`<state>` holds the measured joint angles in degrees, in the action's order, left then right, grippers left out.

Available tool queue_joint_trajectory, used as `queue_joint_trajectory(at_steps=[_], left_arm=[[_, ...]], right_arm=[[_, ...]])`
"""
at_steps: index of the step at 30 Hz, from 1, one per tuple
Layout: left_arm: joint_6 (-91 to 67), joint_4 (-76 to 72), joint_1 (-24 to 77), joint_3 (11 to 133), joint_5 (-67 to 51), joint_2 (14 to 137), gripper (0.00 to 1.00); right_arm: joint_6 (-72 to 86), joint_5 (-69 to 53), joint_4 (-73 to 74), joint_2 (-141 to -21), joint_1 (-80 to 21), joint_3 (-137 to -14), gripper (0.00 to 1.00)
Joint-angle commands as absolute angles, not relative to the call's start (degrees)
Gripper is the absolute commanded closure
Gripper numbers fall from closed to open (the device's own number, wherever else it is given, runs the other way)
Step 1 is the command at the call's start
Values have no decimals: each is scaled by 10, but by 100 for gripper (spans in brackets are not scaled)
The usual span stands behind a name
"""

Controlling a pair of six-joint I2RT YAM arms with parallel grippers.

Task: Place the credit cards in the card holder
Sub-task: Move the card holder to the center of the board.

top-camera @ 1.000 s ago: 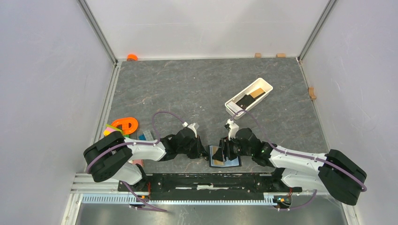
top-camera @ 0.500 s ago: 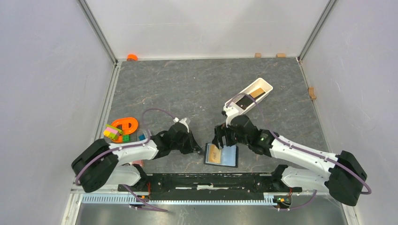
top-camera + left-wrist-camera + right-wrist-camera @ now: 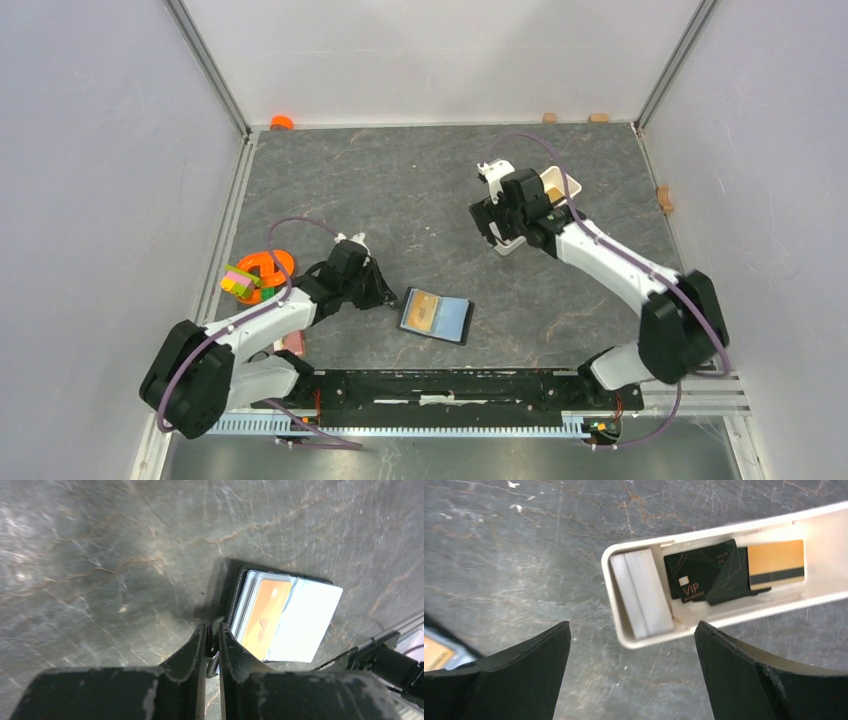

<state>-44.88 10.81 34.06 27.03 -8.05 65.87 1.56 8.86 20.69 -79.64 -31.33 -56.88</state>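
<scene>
The black card holder (image 3: 436, 316) lies open on the stone table in front of the arm bases. A tan-orange credit card (image 3: 265, 612) sits in it, beside an empty light blue sleeve. My left gripper (image 3: 214, 636) is shut on the tab at the card holder's (image 3: 235, 587) left edge. My right gripper (image 3: 632, 625) hangs open over the near end of the white tray (image 3: 644, 642), holding nothing. A black card (image 3: 701, 572) and a tan card with a dark stripe (image 3: 775, 562) lie in the tray. From above, the right gripper (image 3: 497, 232) covers most of the tray (image 3: 562, 182).
A white block (image 3: 641, 592) fills the tray's near end. Colourful toys and an orange ring (image 3: 262, 270) sit at the left edge beside the left arm. Small wooden blocks (image 3: 549, 117) and an orange piece (image 3: 282, 122) line the back wall. A corner of the card holder (image 3: 436, 652) shows in the right wrist view.
My right gripper has let go of the card holder, opened wide and swung back to the tray. My left gripper, still shut, has dragged the holder a little to the left.
</scene>
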Motion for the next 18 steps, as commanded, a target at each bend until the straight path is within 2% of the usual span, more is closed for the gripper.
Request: queue_joint_trajectory(at_steps=[1, 6, 7, 8, 10, 12, 14, 18], left_arm=[[-410, 95, 310, 288, -88, 664, 98], [-427, 65, 297, 283, -90, 678, 98], [-427, 66, 296, 284, -91, 678, 95], [-426, 68, 295, 286, -91, 676, 87], [-417, 83, 293, 293, -92, 668, 80], [-404, 114, 292, 312, -93, 657, 67], [-387, 154, 291, 335, -90, 642, 46], [-347, 241, 289, 398, -86, 614, 26]], right_arm=[[-92, 33, 219, -879, -267, -635, 2], [-129, -50, 240, -965, -226, -687, 2], [-133, -56, 241, -972, -224, -691, 2], [-136, -65, 240, -979, -222, -692, 2], [-141, -86, 242, -986, -218, -692, 2], [-144, -107, 240, -990, -216, -689, 2], [-142, -135, 242, -996, -213, -689, 2], [-131, -139, 244, -986, -212, -686, 2]])
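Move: The left hand already holds the closing strap at the card holder's left edge; the holder's middle is about 9 cm to its right, 4 cm back and 2 cm lower. For the right hand, wide open and empty, the white card stack in the tray's near end lies roughly 5 cm ahead, 2 cm left and 9 cm below. The black VIP card lies some 4 cm farther out and 5 cm right of that stack. Forward and left, the left hand draws the card holder by its strap about 2 cm, slowing, then spreads its fingers, lets go of the strap and starts to rise. Meanwhile the right hand, fingers kept wide, sinks 6 to 7 cm and reaches some 5 cm forward towards the card stack, easing back slightly at the end while tipping down and turning roughly 15 degrees counter-clockwise into line with the tray. ##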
